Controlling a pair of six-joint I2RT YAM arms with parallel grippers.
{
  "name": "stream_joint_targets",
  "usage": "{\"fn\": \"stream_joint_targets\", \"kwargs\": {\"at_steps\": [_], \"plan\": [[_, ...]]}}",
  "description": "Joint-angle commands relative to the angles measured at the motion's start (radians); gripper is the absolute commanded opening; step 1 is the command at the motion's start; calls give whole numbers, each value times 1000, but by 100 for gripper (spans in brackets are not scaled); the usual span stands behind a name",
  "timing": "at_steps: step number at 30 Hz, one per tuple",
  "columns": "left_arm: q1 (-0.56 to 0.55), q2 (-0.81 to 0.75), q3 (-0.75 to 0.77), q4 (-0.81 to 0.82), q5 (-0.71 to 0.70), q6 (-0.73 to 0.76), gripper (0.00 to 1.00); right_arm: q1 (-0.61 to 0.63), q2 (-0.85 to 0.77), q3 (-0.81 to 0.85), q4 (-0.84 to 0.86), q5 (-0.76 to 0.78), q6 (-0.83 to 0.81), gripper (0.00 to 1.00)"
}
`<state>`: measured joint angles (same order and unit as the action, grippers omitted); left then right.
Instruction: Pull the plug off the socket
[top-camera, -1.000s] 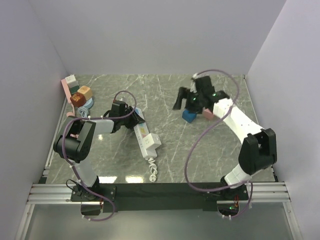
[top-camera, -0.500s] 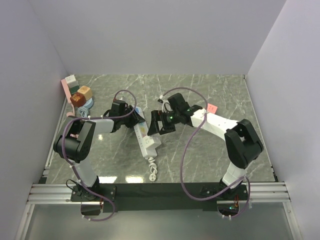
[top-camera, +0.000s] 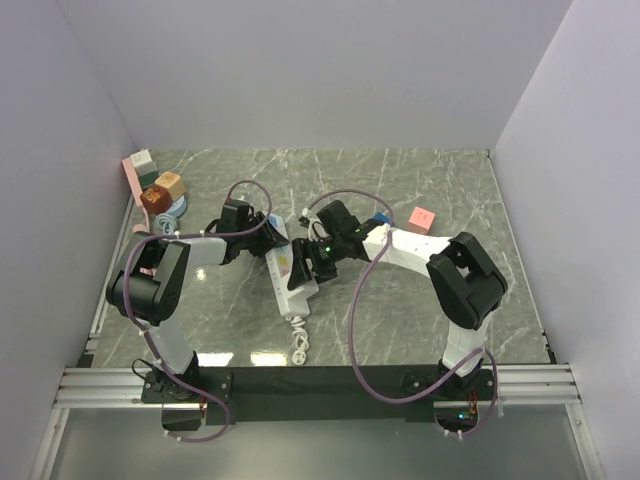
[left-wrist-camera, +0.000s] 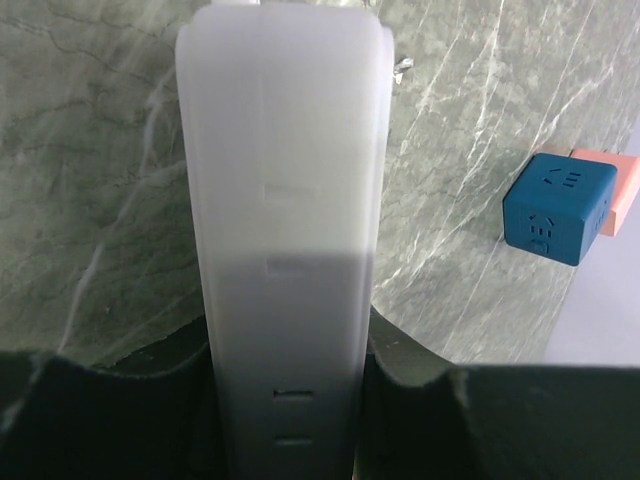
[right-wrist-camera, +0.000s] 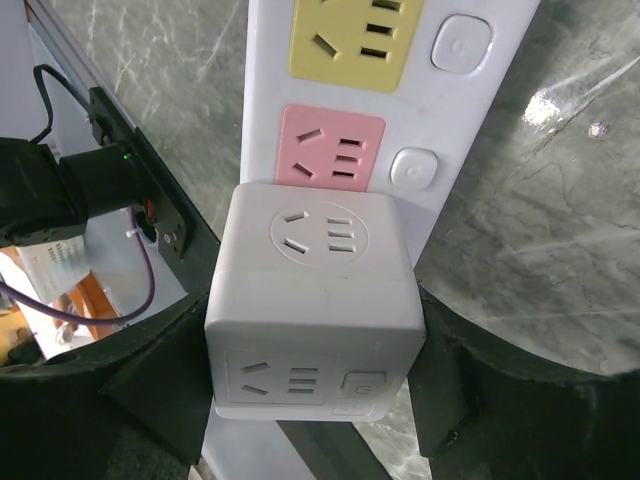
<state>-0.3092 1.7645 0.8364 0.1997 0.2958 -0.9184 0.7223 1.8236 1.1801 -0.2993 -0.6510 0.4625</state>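
The socket is a long white power strip lying on the marble table, with yellow and pink outlet panels showing on the socket in the right wrist view. My left gripper is shut on its far end, and the strip's white body fills the gap between the fingers of my left gripper. The plug is a white cube adapter seated on the strip just past the pink panel. My right gripper has a finger pressed on each side of it. In the top view my right gripper mostly hides the plug.
The strip's bundled white cord lies toward the near edge. A blue cube and a pink block sit behind the right arm. Several toy blocks are stacked at the far left by the wall.
My right arm swung left from the blue cube at the back right to the strip, and its jaws narrowed onto the plug. The left gripper kept its hold.
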Motion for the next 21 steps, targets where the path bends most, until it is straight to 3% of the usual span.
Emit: {"fn": "stream_joint_targets", "kwargs": {"at_steps": [1,3,4,7,10,21], "plan": [[1,-33,47,72,14,-14,8,32,11,41,14,-44,-30,27],[-1,-37,41,90,31,-17,28,29,9,56,3,-30,-31,9],[1,-49,26,98,46,-23,49,28,9,61,3,-29,-30,0],[1,-80,-16,127,78,-45,76,9,9,84,11,-12,-13,0],[1,-106,-51,129,104,-54,82,-15,11,102,28,-15,1,0],[-19,-146,-201,191,131,-146,83,-69,22,145,115,-12,83,0]]}}
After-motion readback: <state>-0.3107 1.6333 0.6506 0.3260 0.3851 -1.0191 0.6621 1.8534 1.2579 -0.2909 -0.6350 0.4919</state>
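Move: The left fingers are still shut on the far part of the socket strip; its middle lies about 6 cm back and 3 cm right of them, roughly level, and the white plug 10 cm back, 6 cm right and some 2 cm higher. The right fingers already hold that plug, with the strip's middle about 4 cm ahead, 3 cm left and 2 cm lower. From them, the loose blue plug lies 14 cm ahead and 18 cm right, the pink one 14 cm ahead and 27 cm right, both some 3 cm lower. The left gripper opens wide and lets go of the far part of the strip, lifts about 2 cm, then draws back some 4 cm towards the white plug, sinking a little and staying open around the strip. The right hand keeps its grip on the white plug, at first nearly still, then carries it with the attached strip about 4 cm forward and slightly up, closing the gap to the left hand while turning about 5 degrees clockwise. ##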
